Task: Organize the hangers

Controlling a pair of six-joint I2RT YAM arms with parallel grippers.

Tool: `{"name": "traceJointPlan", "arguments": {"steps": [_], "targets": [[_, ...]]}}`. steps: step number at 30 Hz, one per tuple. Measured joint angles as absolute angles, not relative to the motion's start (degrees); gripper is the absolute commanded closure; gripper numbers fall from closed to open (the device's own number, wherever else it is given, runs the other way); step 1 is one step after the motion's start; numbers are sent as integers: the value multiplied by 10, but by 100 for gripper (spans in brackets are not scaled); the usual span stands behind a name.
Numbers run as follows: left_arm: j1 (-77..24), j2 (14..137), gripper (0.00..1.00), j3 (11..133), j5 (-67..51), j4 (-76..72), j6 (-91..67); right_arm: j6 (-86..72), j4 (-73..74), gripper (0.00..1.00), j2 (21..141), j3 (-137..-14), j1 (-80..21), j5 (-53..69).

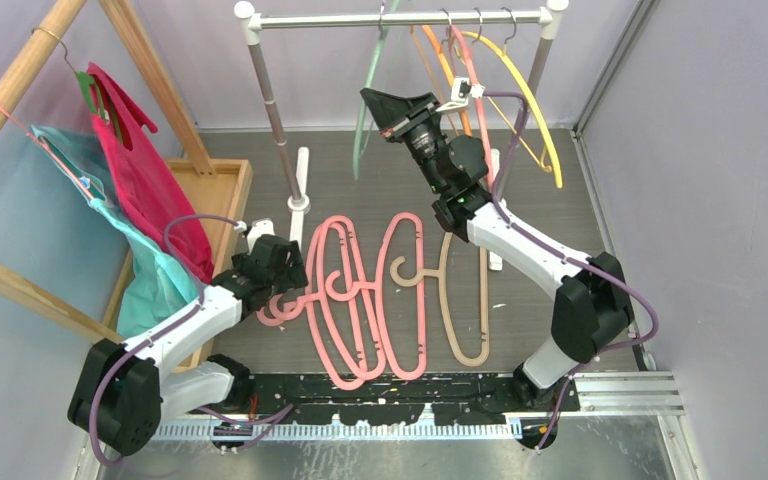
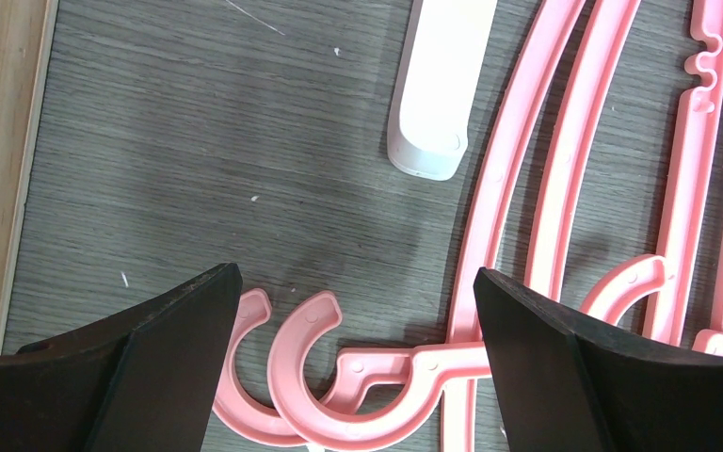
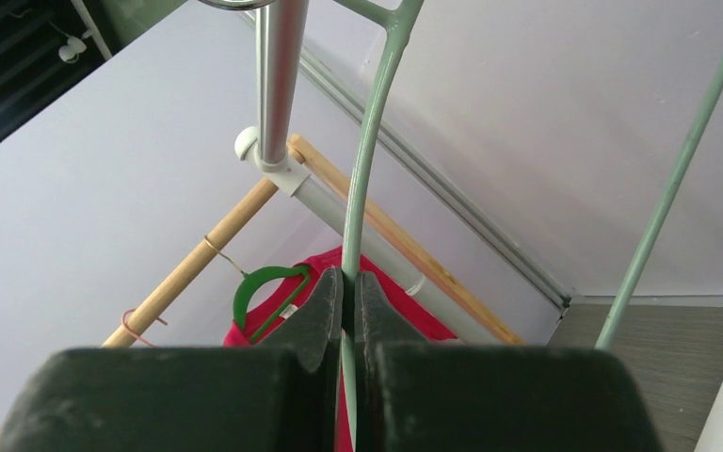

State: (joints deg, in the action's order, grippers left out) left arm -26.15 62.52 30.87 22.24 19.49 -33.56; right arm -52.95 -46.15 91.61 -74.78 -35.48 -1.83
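Several thick pink hangers (image 1: 360, 300) lie overlapping on the table, and a beige hanger (image 1: 460, 300) lies right of them. My left gripper (image 2: 358, 282) is open just above two pink hooks (image 2: 297, 377), touching neither. A grey-green hanger (image 3: 367, 160) hangs from the metal rail (image 1: 400, 18). My right gripper (image 3: 348, 292) is shut on this hanger's thin arm. In the top view that gripper (image 1: 370, 100) sits high below the rail's middle. Orange (image 1: 440, 60), thin pink (image 1: 475, 90) and yellow hangers (image 1: 535, 100) hang on the rail's right part.
A wooden frame (image 1: 20, 70) at left carries a green hanger with red cloth (image 1: 135, 170) and a teal cloth (image 1: 150, 280). A wooden tray (image 1: 215, 185) sits below it. The rack's white foot (image 2: 438, 85) lies close ahead of the left gripper. Walls enclose the table.
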Motion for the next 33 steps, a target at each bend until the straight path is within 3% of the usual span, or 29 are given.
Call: {"name": "traceJointPlan", "arguments": {"steps": [5,7,11,19,28,33], "targets": [[-262,625,2,308,222,195,-336,-529,-451,98,888,-725,-354,-42],[-262,625,2,308,222,195,-336,-529,-446,90,886,-725,-354,-46],[-262,625,2,308,222,194,-336,-529,-439,83,886,-725,-353,-49],[-262,625,2,307,222,193,-335,-543,-406,53,886,-724,-352,-67],[-262,625,2,307,222,191,-336,-557,-389,39,885,-724,-352,-72],[-262,626,2,307,222,191,-336,-544,-378,25,865,-702,-356,-72]]}}
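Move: The green hanger is already pinched on its near arm by the right fingers, its hook on the rail about 7 cm ahead, 1 cm right and 11 cm above the hand. The orange hanger hangs some 12 cm to the hand's right and 6 cm ahead, the pink hanger about 17 cm right and equally far ahead, both 3 cm higher. From the idle left hand that rail spot is roughly 20 cm ahead, 20 cm right and 50 cm up. The green hanger is carried only the last 1.5 cm to the right, towards the orange hanger. The right hand then stops sideways and opens its fingers from nearly shut to about two-thirds, letting go of the hanger's arm while sinking about 3 cm and tipping some 8 degrees downward, the open fingers staying around the bar. ##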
